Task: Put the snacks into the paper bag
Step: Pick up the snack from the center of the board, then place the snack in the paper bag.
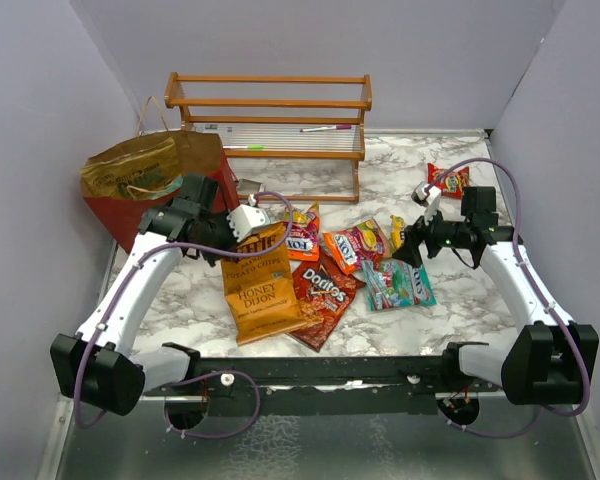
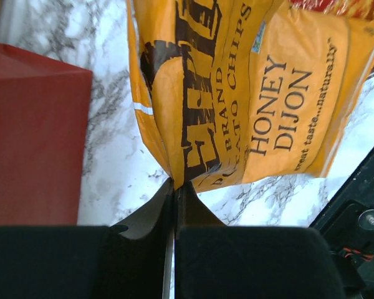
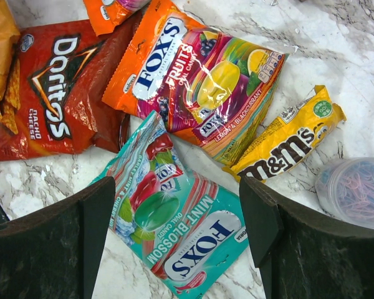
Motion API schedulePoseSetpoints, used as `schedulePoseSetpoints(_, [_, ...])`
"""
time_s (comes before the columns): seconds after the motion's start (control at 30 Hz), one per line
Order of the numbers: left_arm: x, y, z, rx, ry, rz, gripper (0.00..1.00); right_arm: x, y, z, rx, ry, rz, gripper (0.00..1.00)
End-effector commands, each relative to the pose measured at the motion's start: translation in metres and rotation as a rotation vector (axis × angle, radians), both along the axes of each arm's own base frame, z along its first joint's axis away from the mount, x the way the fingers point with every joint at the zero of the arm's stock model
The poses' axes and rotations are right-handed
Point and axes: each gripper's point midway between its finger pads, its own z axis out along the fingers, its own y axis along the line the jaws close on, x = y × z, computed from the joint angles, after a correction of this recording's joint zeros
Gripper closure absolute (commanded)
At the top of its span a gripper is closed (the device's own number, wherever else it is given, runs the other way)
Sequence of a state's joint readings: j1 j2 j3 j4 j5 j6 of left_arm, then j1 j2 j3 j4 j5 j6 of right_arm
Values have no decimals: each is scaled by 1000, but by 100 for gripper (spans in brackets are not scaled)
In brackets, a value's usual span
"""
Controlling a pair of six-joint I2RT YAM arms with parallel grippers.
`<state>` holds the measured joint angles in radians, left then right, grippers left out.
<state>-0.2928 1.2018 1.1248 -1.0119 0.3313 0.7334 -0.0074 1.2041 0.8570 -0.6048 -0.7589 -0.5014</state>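
My left gripper (image 1: 248, 226) (image 2: 176, 184) is shut on the top edge of the large orange Kettle chips bag (image 1: 261, 288) (image 2: 243, 93), beside the red paper bag (image 1: 150, 205) (image 2: 31, 131). A tan-teal chip bag (image 1: 130, 166) sticks out of the paper bag's mouth. The dark red Doritos bag (image 1: 325, 296) (image 3: 50, 87) lies next to the Kettle bag. My right gripper (image 1: 416, 246) (image 3: 177, 193) hangs open over the teal Fox's mint pack (image 1: 398, 284) (image 3: 174, 230). The orange Fox's Fruits pack (image 1: 357, 245) (image 3: 193, 81) and the yellow M&M's pack (image 3: 290, 142) lie just beyond it.
A wooden slatted rack (image 1: 270, 125) stands at the back. A second orange Fox's pack (image 1: 302, 232) lies mid-table, and a red packet (image 1: 448, 180) at the back right. A small translucent cup (image 3: 355, 190) sits right of the M&M's. Grey walls close both sides.
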Motion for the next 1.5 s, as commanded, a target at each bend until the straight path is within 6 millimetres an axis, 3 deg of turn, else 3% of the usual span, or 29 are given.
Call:
schedulePoseSetpoints(0.0, [-9, -14, 44, -75, -47, -15, 100, 1, 2, 5, 4, -32, 5, 19])
schedulePoseSetpoints(0.17, [-10, -23, 79, -118, -107, -35, 100, 0, 3, 6, 10, -33, 11, 19])
schedulePoseSetpoints(0.37, [2, -27, 124, -161, -234, -38, 100, -1, 4, 8, 13, -38, 15, 19])
schedulePoseSetpoints(0.9, [47, -36, 239, -322, -554, 86, 100, 1, 0, 7, -9, -51, -4, 19])
schedulePoseSetpoints(1.13, [67, -30, 302, -384, -683, 200, 100, 1, 0, 8, -9, -57, -4, 19])
schedulePoseSetpoints(1.47, [85, -5, 387, -462, -896, 369, 100, 2, -2, 6, -17, -52, -12, 19])
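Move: The Kettle chips bag is already pinched at its upper edge by the left hand, roughly 15 cm above the table; the paper bag it is meant for stands with its middle about 16 cm ahead and 11 cm to the left, nearly level with the hand. The Doritos bag lies some 18 cm right and 4 cm back, the orange Fox's pouch 14 cm right and 11 cm ahead, both about 15 cm below. From the right hand, the paper bag is about 50 cm left and 13 cm ahead, near its height. The Kettle chips bag, kept pinched at its edge by the shut left fingers, is hoisted steeply, about 34 cm, drifting slightly right at first, then also forward by some 8 cm, so that the hand ends well above the paper bag's rim. Meanwhile the wrist swings about 50 degrees, bringing the fingers from steeply down to nearly level, pointing forward and to the right. ##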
